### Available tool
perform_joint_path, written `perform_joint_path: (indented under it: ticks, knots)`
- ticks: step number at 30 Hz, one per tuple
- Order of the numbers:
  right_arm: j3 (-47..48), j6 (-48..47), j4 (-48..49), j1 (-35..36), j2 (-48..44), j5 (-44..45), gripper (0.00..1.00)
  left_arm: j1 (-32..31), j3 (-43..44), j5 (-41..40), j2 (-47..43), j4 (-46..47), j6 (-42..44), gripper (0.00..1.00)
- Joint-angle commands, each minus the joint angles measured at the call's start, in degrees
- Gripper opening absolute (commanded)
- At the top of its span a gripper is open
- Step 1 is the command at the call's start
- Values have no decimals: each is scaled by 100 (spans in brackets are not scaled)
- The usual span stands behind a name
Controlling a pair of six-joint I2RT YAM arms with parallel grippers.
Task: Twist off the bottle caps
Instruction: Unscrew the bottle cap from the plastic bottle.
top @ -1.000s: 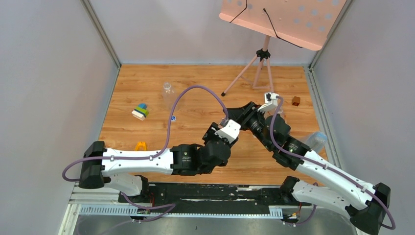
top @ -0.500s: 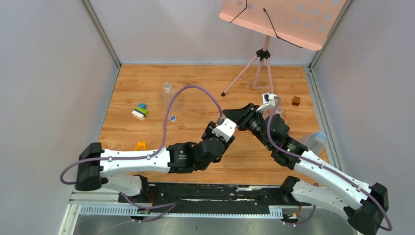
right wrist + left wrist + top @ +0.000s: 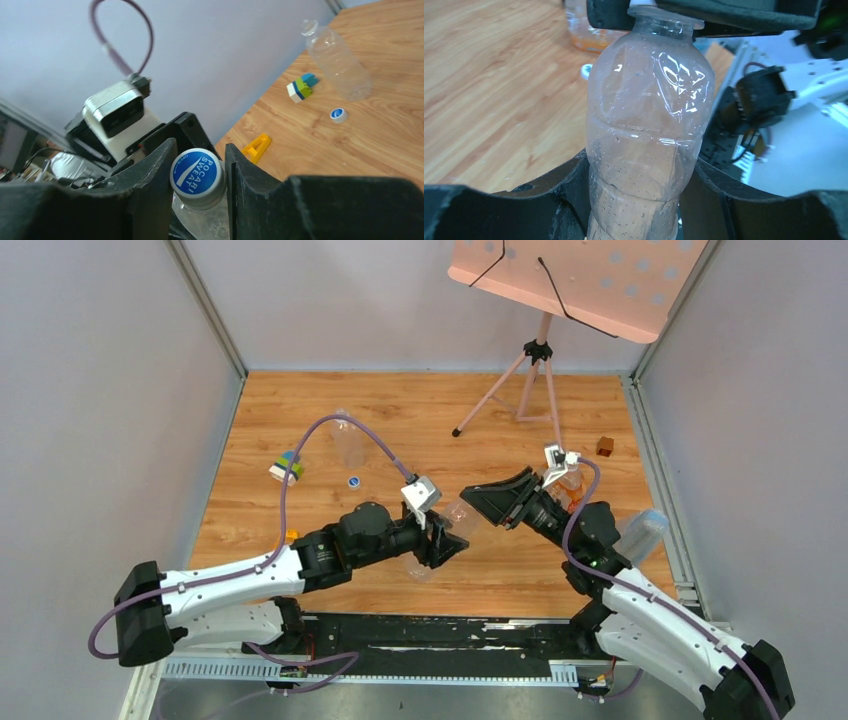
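Note:
A clear plastic bottle (image 3: pixel 649 130) is clamped by its body in my left gripper (image 3: pixel 639 175), raised off the wooden table (image 3: pixel 300 510) and tilted. Its cap (image 3: pixel 196 176), white-sided with a blue printed top, sits between the fingers of my right gripper (image 3: pixel 197 175), which press on both sides of it. From above, the left gripper (image 3: pixel 447 537) and right gripper (image 3: pixel 478 508) meet nose to nose around the bottle (image 3: pixel 455 520). A loose blue-and-white cap (image 3: pixel 354 481) lies on the table, also in the right wrist view as the loose cap (image 3: pixel 338 115).
An uncapped clear bottle (image 3: pixel 347 437) stands at back left, with stacked toy blocks (image 3: pixel 287 467) near it. A bottle with orange liquid (image 3: pixel 570 480) is behind the right wrist and another bottle (image 3: pixel 645 530) lies at the right edge. A brown cube (image 3: pixel 605 446), a tripod stand (image 3: pixel 540 370) and a yellow piece (image 3: pixel 257 146) are also there.
The left arm swung back toward the near left, bringing the bottle lower and closer. The right gripper followed and closed onto the bottle's cap.

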Motion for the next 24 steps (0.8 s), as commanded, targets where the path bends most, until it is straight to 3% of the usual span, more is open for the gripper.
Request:
perform_joint_path:
  ticks: [1,8,11,13,15,16,17,18,20,24]
  knots:
    - [-252,697,2962,-438,-209,-1556,0,802,-422,414,-504,1443,-1405,0]
    - [258,2072,6221,-601,1101,-3525,0,1105,-812,1675,-237,3451,-2212,0]
    - [548,2132,6293,-562,1269,-4005,0,1150,-912,2041,-20,4244,-2563,0]
    - [470,1892,5713,-642,1031,-3501,1,1155,-893,2099,11,4208,-2478,0]
    - [494,1176,3766,-669,474,-2698,33,1146,-785,1920,-200,3470,-2095,0]
    - [638,597,2547,-632,182,-2350,48,1086,-595,1606,-274,2618,-1895,0]
    - [801,184,1467,-545,-45,-1766,53,1004,-487,1378,-373,2185,-1440,0]
    - [1016,-95,528,-492,-214,-1247,58,780,-246,736,-400,1336,-1009,0]
    - [1345,-394,-690,-454,-338,-548,62,415,67,-60,-368,502,-601,0]
    - [1607,-496,-1342,-398,-186,-113,63,-73,591,-1081,-7,-284,-251,0]
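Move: The right fingers already pinch the blue-topped cap, practically at their hand point. From the right hand, a loose white cap on the table is about 9 cm ahead, 13 to the right and 29 below. The orange-labelled bottle is some 13 cm ahead, 25 right and 20 down. A loose blue cap is 18 ahead, 26 left and 29 down. From the left hand, which holds the bottle body, the gripped cap is about 4 cm ahead, 5 right and 7 up. Still pinching the cap, the right fingers swing back and up with the left hand, which keeps the bottle, both drawing back about 4 cm and rising some 7, the right turning counter-clockwise and the left rolling its left side down. Then the right fingers open and lift away from the cap, up, forward and to the right, turning back clockwise, while the left comes forward some 3 cm. ##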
